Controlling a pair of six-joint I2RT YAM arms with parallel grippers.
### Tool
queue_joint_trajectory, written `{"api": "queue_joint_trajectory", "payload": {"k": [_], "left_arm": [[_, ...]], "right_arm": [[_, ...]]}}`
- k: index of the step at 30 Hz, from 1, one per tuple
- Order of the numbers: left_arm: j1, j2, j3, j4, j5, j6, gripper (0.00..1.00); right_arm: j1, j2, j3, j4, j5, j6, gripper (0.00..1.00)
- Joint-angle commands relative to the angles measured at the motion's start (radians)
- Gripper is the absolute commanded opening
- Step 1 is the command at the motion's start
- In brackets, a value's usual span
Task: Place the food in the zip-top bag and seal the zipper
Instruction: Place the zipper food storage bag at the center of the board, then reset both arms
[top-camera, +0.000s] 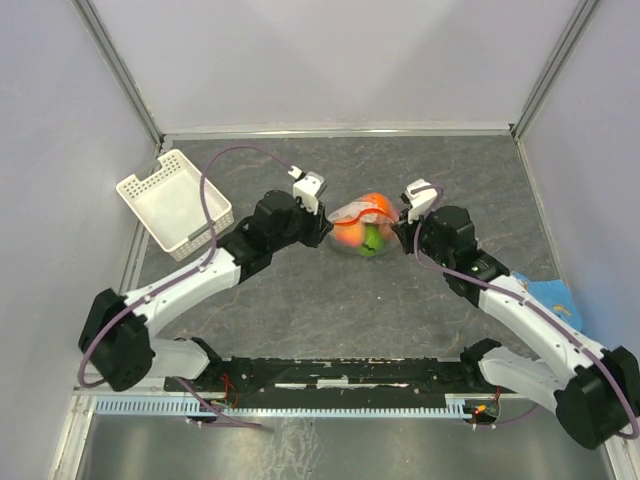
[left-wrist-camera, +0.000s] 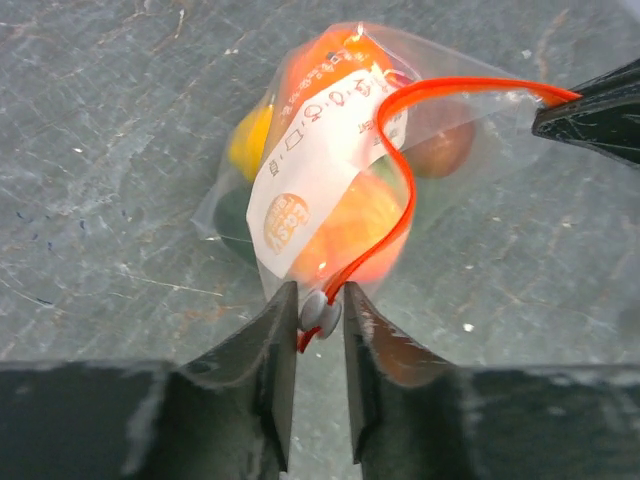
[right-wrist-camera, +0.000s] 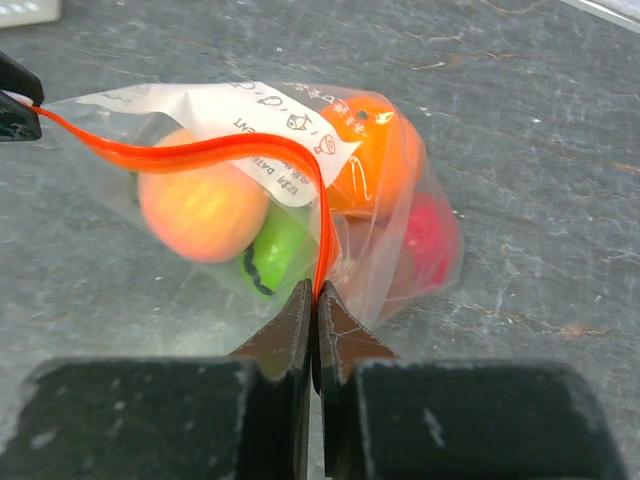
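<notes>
The zip-top bag (top-camera: 362, 228) hangs above the grey table between my two grippers, with the food inside it: a peach piece (right-wrist-camera: 200, 205), a lime green one (right-wrist-camera: 280, 250), an orange one (right-wrist-camera: 375, 150), a pink-red one (right-wrist-camera: 430, 240), plus yellow (left-wrist-camera: 250, 140) and brown (left-wrist-camera: 440, 150). The orange-red zipper (left-wrist-camera: 405, 190) runs curved across the bag's top. My left gripper (left-wrist-camera: 320, 300) stands narrowly open around the grey slider (left-wrist-camera: 320, 315) at the zipper's left end. My right gripper (right-wrist-camera: 317, 292) is shut on the zipper's other end (right-wrist-camera: 322, 250).
A white perforated basket (top-camera: 175, 205) sits tilted at the back left. A blue cloth-like thing (top-camera: 550, 297) lies by the right wall. Grey walls enclose the table on three sides.
</notes>
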Motion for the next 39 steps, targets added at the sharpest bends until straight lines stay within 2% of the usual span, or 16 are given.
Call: {"api": "queue_joint_trajectory", "payload": {"k": [1,9,16,18,19,20,21,26,28,32,36,39], "left_arm": [[-0.004,-0.171,-0.073,0.037,0.064,-0.128,0.36],[-0.004,-0.413,-0.249,0.036,0.106,-0.260,0.53],[-0.003,-0.654,-0.308,-0.104,-0.012,-0.316,0.63],[-0.004,-0.718,-0.293,-0.165,-0.059,-0.321,0.66],[-0.003,-0.750,-0.282,-0.196,-0.082,-0.320,0.69],[-0.004,-0.780,-0.269,-0.229,-0.105,-0.318,0.71],[-0.004,-0.811,-0.254,-0.266,-0.130,-0.313,0.72],[-0.004,-0.954,-0.166,-0.436,-0.303,-0.288,0.84],[-0.004,-1.012,-0.155,-0.465,-0.384,-0.282,0.99],[-0.004,-1.164,-0.208,-0.444,-0.489,-0.258,1.00],[0.004,-1.270,-0.285,-0.365,-0.478,-0.253,1.00],[0.013,-1.299,-0.287,-0.379,-0.522,-0.241,1.00]], "right_arm": [[0.000,-0.110,-0.003,-0.066,-0.116,0.054,0.10],[0.000,-0.310,-0.064,-0.163,-0.139,0.115,0.31],[0.000,-0.493,-0.107,-0.307,-0.058,0.115,0.52],[-0.001,-0.554,-0.108,-0.347,-0.006,0.123,0.63],[0.000,-0.583,-0.108,-0.367,0.024,0.132,0.72],[0.000,-0.617,-0.106,-0.380,0.053,0.145,0.91],[0.000,-0.647,-0.104,-0.390,0.092,0.154,0.99],[0.000,-0.794,-0.077,-0.465,0.372,0.216,0.99],[-0.001,-0.820,-0.064,-0.500,0.476,0.253,0.99],[0.000,-0.839,-0.067,-0.545,0.664,0.400,0.99],[0.000,-0.873,-0.091,-0.529,0.654,0.415,0.99],[-0.001,-0.901,-0.115,-0.511,0.650,0.420,0.99]]}}
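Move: The filled zip-top bag lies between the hands, its zipper ends at the fingertips: its middle is about 10 cm to the left hand's right and 3 cm ahead, and about 9 cm to the right hand's left and 3 cm ahead, some 4 cm lower. The white basket stands roughly 34 cm to the left hand's left and 9 cm farther out; the blue packet is about 35 cm to the right hand's right and 15 cm back. Both hands let go of the zipper's ends and draw back and up together from the bag, the left fingers, already easing apart, and the still almost shut right ones spreading slowly at first and then wide. Once clear they swing outwards: the left ends about 22 cm to the left, 15 cm back and 13 cm up, rolling its left side down and turning counter-clockwise, while the right ends about 16 cm to the right, 11 cm back and 6 cm up, turning some 40 degrees clockwise. ##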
